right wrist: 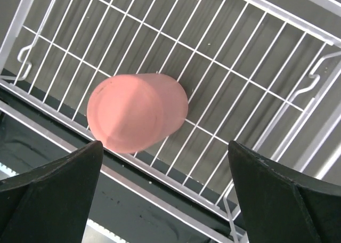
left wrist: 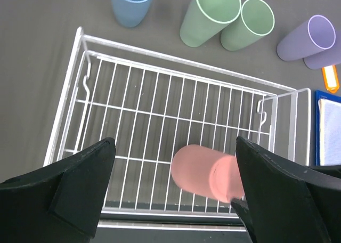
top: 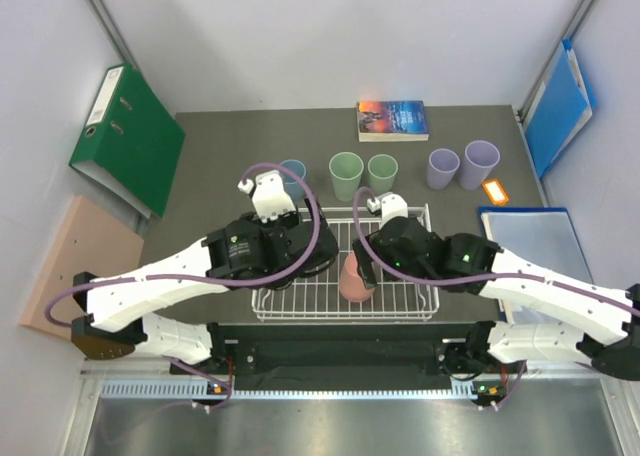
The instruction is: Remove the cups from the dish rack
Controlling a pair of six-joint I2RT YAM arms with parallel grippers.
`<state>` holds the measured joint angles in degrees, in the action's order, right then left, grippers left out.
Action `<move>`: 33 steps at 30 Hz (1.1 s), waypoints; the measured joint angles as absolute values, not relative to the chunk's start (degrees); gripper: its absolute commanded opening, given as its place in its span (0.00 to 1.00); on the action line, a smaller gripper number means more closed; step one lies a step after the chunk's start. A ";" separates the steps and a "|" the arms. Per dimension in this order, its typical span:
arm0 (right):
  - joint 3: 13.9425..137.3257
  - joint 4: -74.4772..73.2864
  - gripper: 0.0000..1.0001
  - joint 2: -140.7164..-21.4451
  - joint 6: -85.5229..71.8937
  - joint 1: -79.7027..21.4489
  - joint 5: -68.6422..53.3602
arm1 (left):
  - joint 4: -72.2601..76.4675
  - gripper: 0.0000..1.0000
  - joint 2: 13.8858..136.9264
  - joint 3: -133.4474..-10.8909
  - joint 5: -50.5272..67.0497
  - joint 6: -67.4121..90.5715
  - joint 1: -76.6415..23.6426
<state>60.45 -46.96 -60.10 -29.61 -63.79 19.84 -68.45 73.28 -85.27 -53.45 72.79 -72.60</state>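
The white wire dish rack [top: 300, 301] sits at the table's near middle. One salmon pink cup [top: 355, 281] stands upside down in its near right part. My right gripper [top: 367, 266] hangs open just above this cup [right wrist: 136, 112], which shows up and left of the fingertip gap [right wrist: 165, 200]. My left gripper [top: 295, 264] is open over the rack's left part, holding nothing; the pink cup [left wrist: 205, 173] lies by its right finger. On the table behind the rack stand a blue cup [top: 293, 173], two green cups [top: 346, 174] [top: 382, 172] and two lavender cups [top: 443, 167] [top: 479, 163].
A green binder [top: 128, 136] leans at the back left. A book [top: 392, 119] lies at the back middle and a blue folder [top: 560, 106] stands at the back right. An orange tag [top: 496, 191] and a clear folder [top: 535, 241] lie right of the rack.
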 measured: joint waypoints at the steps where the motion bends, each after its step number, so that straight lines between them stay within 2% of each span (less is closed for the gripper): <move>1: 60.45 -46.39 1.00 -61.32 -29.80 -64.25 20.14 | -70.28 0.99 72.90 -85.21 -54.02 75.31 -73.43; 9: 60.45 -42.26 1.00 -65.17 -30.20 -64.49 20.71 | -75.50 0.99 70.13 -82.67 -55.13 85.21 -76.18; 21: 60.40 -37.74 0.98 -71.02 -30.11 -64.75 18.39 | -75.31 0.99 72.42 -82.37 -55.64 82.94 -76.23; 24: 60.31 -36.99 0.86 -71.02 -30.22 -64.75 18.04 | -74.98 0.99 72.62 -82.37 -55.64 82.32 -76.23; 25: 59.96 -36.47 0.76 -71.00 -30.30 -64.75 17.96 | -74.94 0.99 72.62 -82.37 -55.64 82.26 -76.23; 30: 58.04 -35.77 0.51 -70.96 -31.31 -64.75 18.00 | -74.46 0.99 72.62 -82.15 -55.61 81.76 -76.23; 31: 58.04 -35.59 0.39 -70.87 -31.29 -64.75 18.11 | -74.28 0.99 72.62 -82.00 -55.61 81.58 -76.23; 33: 58.04 -35.55 0.26 -70.78 -31.66 -64.75 18.24 | -73.84 0.99 72.62 -81.80 -55.64 81.21 -76.23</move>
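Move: The upside-down pink cup in the dish rack is about 5 cm left of the right hand, 2 cm ahead and 6 cm below. The rack's middle lies some 3 cm left of that cup and 2 cm farther out. Beyond the cup, roughly 26 cm farther out, stand the large green cup 3 cm to its left and the small green cup 5 cm to its right. From the left hand, the pink cup is 11 cm right, 1 cm ahead and 15 cm below. The right hand slides about 5 cm left while sinking some 4 cm, then pinches the pink cup's sides. ##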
